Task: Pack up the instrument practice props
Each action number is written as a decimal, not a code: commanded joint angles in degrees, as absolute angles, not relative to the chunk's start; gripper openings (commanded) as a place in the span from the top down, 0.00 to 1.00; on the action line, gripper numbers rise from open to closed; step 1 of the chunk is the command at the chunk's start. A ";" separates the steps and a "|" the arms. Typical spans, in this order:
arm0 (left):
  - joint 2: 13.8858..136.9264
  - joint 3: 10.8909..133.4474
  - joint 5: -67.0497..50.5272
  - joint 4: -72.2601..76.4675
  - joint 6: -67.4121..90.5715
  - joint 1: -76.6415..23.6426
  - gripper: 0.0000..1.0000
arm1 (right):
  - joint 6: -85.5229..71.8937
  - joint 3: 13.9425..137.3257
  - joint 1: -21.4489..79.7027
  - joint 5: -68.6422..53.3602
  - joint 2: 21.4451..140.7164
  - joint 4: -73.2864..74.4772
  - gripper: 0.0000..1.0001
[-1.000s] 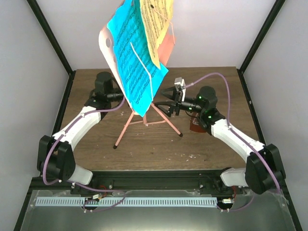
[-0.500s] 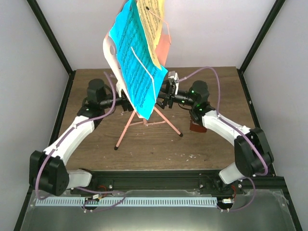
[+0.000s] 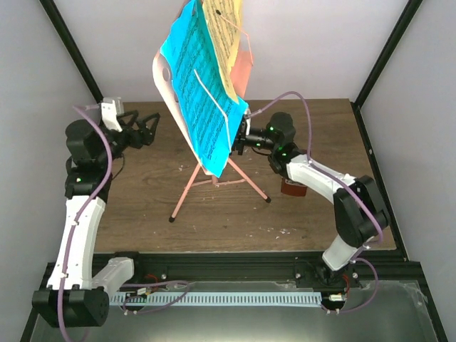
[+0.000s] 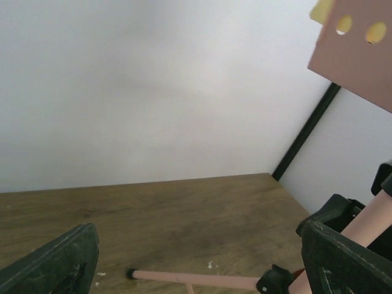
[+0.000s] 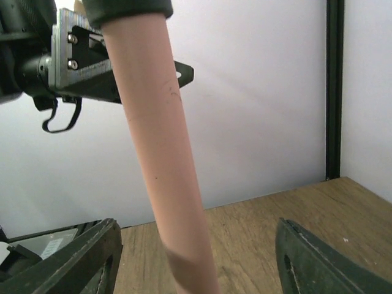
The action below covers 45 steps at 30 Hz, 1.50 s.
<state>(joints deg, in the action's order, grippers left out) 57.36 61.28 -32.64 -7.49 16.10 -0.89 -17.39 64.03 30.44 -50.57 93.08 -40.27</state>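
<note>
The pink tripod music stand [image 3: 217, 177] stands mid-table, its desk [image 3: 162, 75] carrying a blue page [image 3: 199, 92] and a yellow page [image 3: 224, 35]. My right gripper [image 3: 239, 142] is open around the stand's pole [image 5: 162, 171]; the pole rises between the fingers [image 5: 73, 263], left of centre, and touches neither. My left gripper [image 3: 149, 127] hangs open and empty at the far left, apart from the stand; its view shows a tripod leg [image 4: 202, 282] and a hole-dotted desk corner [image 4: 361, 52]. The reddish-brown metronome [image 3: 291, 187] sits partly hidden under my right arm.
Black frame posts [image 3: 374, 71] and white walls close in the wooden table [image 3: 142, 214] on three sides. A grey metal bracket [image 5: 76, 55] sits up left of the pole in the right wrist view. The tripod's feet spread toward the table's front.
My left gripper opened, left the stand's pole and swung back to the far left. My right gripper slid left until its jaws, now a little narrower, straddle the pole.
</note>
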 commanded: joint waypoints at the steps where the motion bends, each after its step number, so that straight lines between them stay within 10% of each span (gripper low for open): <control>1: 55.37 64.00 -30.74 -18.39 13.86 1.80 0.08 | -14.61 68.21 32.22 -52.57 96.15 -40.09 0.33; 17: 45.50 50.83 -11.13 -15.00 2.23 1.74 0.09 | -6.50 68.73 36.26 -42.44 96.13 -36.84 0.99; 45: 43.51 48.87 -4.57 -14.94 -0.28 -2.96 0.09 | -2.67 82.08 46.41 30.81 101.76 -25.15 0.99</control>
<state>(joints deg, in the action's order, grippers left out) 43.92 49.39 -5.21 -15.59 0.56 -2.57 -2.31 75.11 44.88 17.23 100.20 -25.91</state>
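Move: The music stand's pole stands between and just beyond the right hand's open fingers, about 5 cm to its left, straight level fore and aft and at roughly its height. The rack with the sheets hangs some 20 cm above this hand, 6 cm to its left and 5 cm farther out. The brown case sits on the table roughly 23 cm right, 6 cm back and 32 cm below. From the left hand, the pole is about 20 cm right, level fore and aft, and 7 cm lower. The stand's pole is taken by the right hand, which eases about 4 cm left and a little down, shuts its fingers around the pole, then carries it some 10 cm forward while turning about 50 degrees clockwise. The left hand, already free and still open, backs off leftward and down, turning counter-clockwise. ##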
